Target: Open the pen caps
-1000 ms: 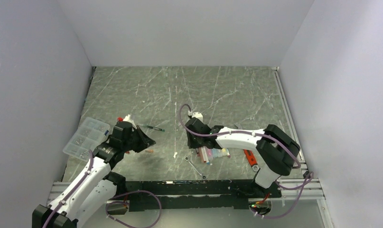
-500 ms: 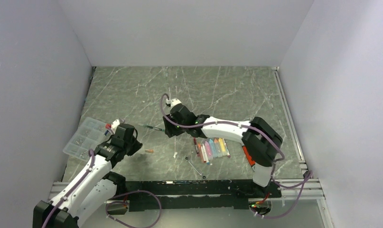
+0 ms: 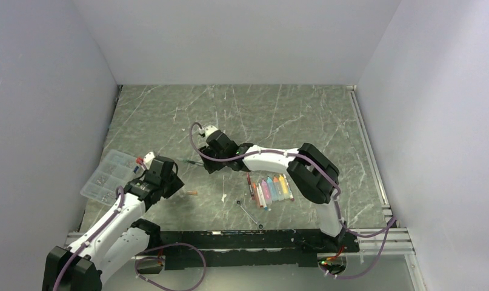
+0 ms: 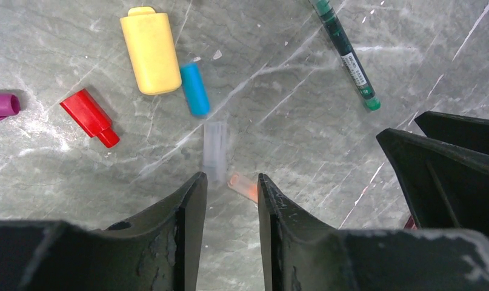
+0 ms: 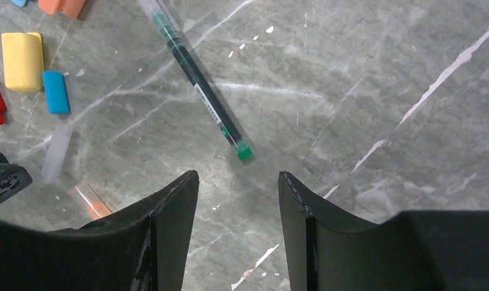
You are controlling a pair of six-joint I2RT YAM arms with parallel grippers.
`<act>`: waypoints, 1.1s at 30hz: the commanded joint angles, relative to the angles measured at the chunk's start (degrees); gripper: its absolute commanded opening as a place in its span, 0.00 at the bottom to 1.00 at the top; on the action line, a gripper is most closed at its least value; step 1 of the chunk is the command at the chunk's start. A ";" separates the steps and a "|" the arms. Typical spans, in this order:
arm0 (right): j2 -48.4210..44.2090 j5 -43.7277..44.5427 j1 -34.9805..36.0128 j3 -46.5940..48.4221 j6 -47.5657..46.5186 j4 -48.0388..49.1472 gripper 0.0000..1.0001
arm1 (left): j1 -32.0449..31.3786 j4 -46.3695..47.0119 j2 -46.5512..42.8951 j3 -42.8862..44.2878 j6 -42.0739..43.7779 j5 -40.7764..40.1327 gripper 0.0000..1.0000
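Note:
Loose pen caps lie on the marble table: yellow (image 4: 151, 53), blue (image 4: 195, 90), red (image 4: 90, 117) and purple (image 4: 2, 104). A clear cap (image 4: 215, 151) shows blurred just beyond my left gripper (image 4: 229, 182), beside a small orange cap (image 4: 243, 187). The left gripper stands open with nothing between its fingers. A green pen (image 5: 199, 91) with its green end cap (image 5: 245, 151) lies just ahead of my right gripper (image 5: 237, 179), which is open and empty. In the top view the left gripper (image 3: 169, 176) and the right gripper (image 3: 208, 160) are close together, with the green pen (image 3: 196, 163) between them.
A row of pastel highlighters (image 3: 271, 188) lies to the right of the grippers, with a silver wrench (image 3: 248, 213) in front of it. A clear compartment box (image 3: 108, 174) sits at the left edge. The right gripper's fingers (image 4: 448, 163) show at the right of the left wrist view.
My right arm swung left from the highlighters to the green pen and opened. My left gripper opened, and the clear cap now lies blurred just beyond its tips.

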 commanded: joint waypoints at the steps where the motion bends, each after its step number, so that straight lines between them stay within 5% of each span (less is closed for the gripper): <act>1: 0.49 -0.17 0.15 3.32 -2.25 1.84 0.55 | -0.08 0.61 -0.60 0.87 0.83 -0.73 0.43; 10: 2.25 -0.99 0.21 6.53 -5.80 1.60 0.56 | -0.08 -6.42 -5.20 6.15 3.20 0.61 0.56; 18: 9.33 0.09 1.41 16.25 -11.84 -3.88 0.59 | -0.08 -15.23 -18.51 12.66 5.74 3.59 0.64; 23: 13.25 2.47 1.95 20.23 -12.46 -7.06 0.59 | -0.08 -17.96 -24.00 14.82 5.24 2.33 0.77; 33: 15.86 5.65 2.81 21.19 -13.54 -10.76 0.45 | -0.08 -19.26 -25.12 16.83 5.01 1.18 0.77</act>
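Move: The green pen lies ahead-left of my right hand, its middle about 2 cm ahead, 7 cm left and 4 cm down; the orange cap is some 8 cm back and 7 cm left of that hand. From my left hand the pen is about 11 cm ahead and 3 cm right. The clear cap lies just under that hand, 2 cm left; the orange cap is 3 cm right and the blue cap roughly 5 cm ahead, 4 cm left. I carry my open right hand about 5 cm left and a little forward along the green pen, first rising slightly, then sinking some 4 cm to bring the fingers either side of its barrel near the green end, turning slightly counter-clockwise. Meanwhile my left hand opens much wider and, after a brief pause, climbs about 13 cm away from the clear cap, easing back 3 cm and tipping its fingers up some 20 degrees. ##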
